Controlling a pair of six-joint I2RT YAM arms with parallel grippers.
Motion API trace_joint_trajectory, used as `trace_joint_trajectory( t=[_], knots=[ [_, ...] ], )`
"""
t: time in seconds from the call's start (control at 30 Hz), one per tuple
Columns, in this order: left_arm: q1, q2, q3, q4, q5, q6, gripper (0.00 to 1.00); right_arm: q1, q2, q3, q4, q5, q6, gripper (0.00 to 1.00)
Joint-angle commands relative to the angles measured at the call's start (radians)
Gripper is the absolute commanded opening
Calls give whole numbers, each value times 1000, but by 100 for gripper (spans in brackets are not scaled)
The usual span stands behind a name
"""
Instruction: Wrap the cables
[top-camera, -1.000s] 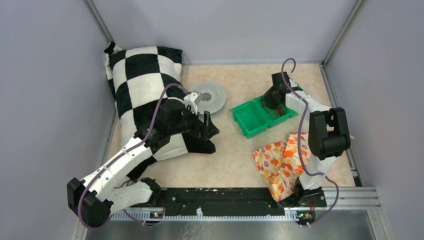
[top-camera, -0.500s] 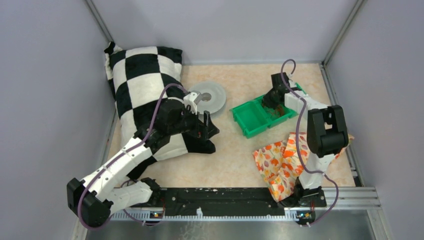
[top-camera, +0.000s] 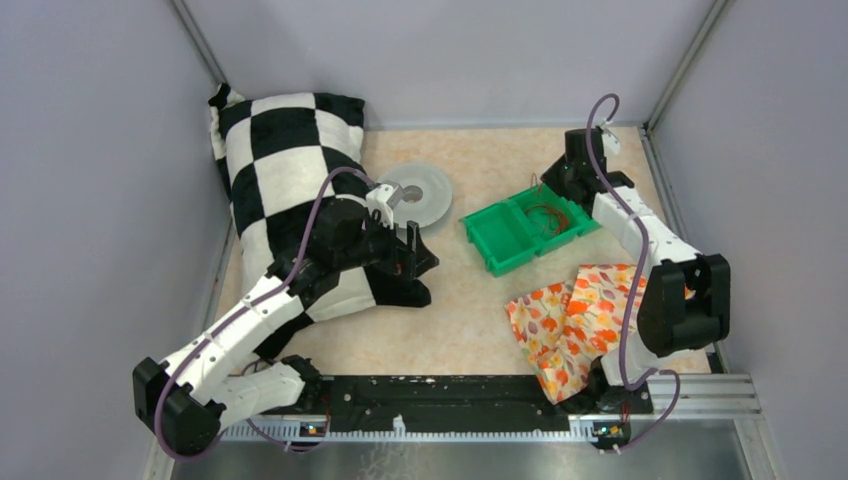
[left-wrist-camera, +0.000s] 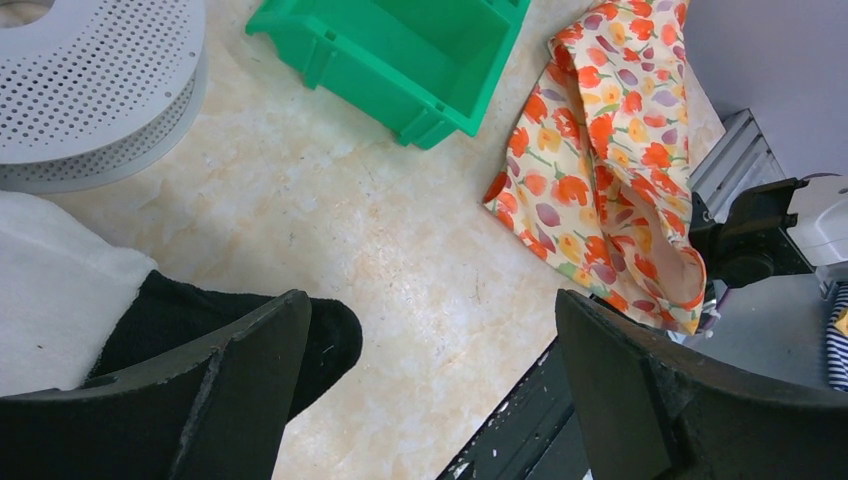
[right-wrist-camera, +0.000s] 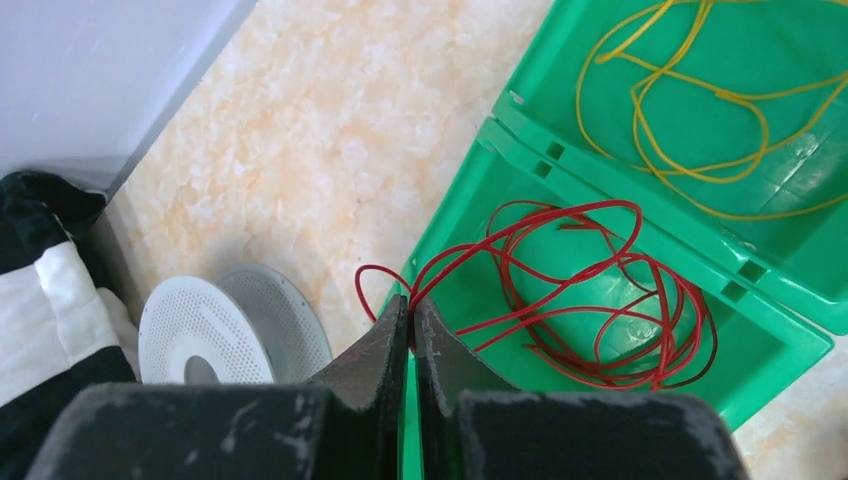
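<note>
A red cable (right-wrist-camera: 600, 300) lies in loose loops in one compartment of the green bin (right-wrist-camera: 660, 225). A yellow cable (right-wrist-camera: 700, 110) lies in the compartment beside it. My right gripper (right-wrist-camera: 410, 305) is shut on a strand of the red cable at the bin's rim, and the strand rises from the loops to its tips. From above, the right gripper (top-camera: 573, 175) hangs over the far right end of the green bin (top-camera: 500, 245), with the red cable (top-camera: 548, 218) inside. My left gripper (left-wrist-camera: 430, 390) is open and holds nothing, well above the table by the pillow's black corner (left-wrist-camera: 320, 340).
A black-and-white checkered pillow (top-camera: 280, 170) fills the left side under the left arm. A grey perforated disc (top-camera: 420, 195) lies between pillow and bin. A floral cloth (top-camera: 565, 320) lies front right near the right arm's base. Grey walls enclose the table.
The right gripper has shut on the red cable and risen back out of the bin toward the far right. The left arm has not moved.
</note>
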Motion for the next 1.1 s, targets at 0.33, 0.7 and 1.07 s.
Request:
trace_joint_trajectory(
  t=[0.33,0.7,1.07],
  knots=[
    [-1,-41,-24,23,0,-14,98,-8,-1,-38,7,1,-79,12],
    [-1,-49,-26,22,-1,-21,99,-30,82,5,1,-7,-97,28],
    [-2,-36,-33,33,24,-38,98,-51,121,-40,89,-75,-23,44]
  ],
)
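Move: The right hand, fingers shut on a raised loop of the red cable, is above the green box's middle compartment; the rest of the red cable lies about 11 cm below, 2 cm back and 2 cm to its right. The yellow cable is some 14 cm right and 5 cm ahead of the hand, the empty compartment 8 cm left and 6 cm back, the spool 27 cm left and 3 cm ahead. From the left hand, the red cable lies roughly 19 cm ahead, 29 cm right and 16 cm down. Down by about 6.5 cm towards the red cable goes the right hand, first easing back some 1.5 cm, then drifting a little to its right and slightly forward again as it sinks. The fingers tip about 10 degrees steeper and part from shut to well under half open, letting go of the loop. ##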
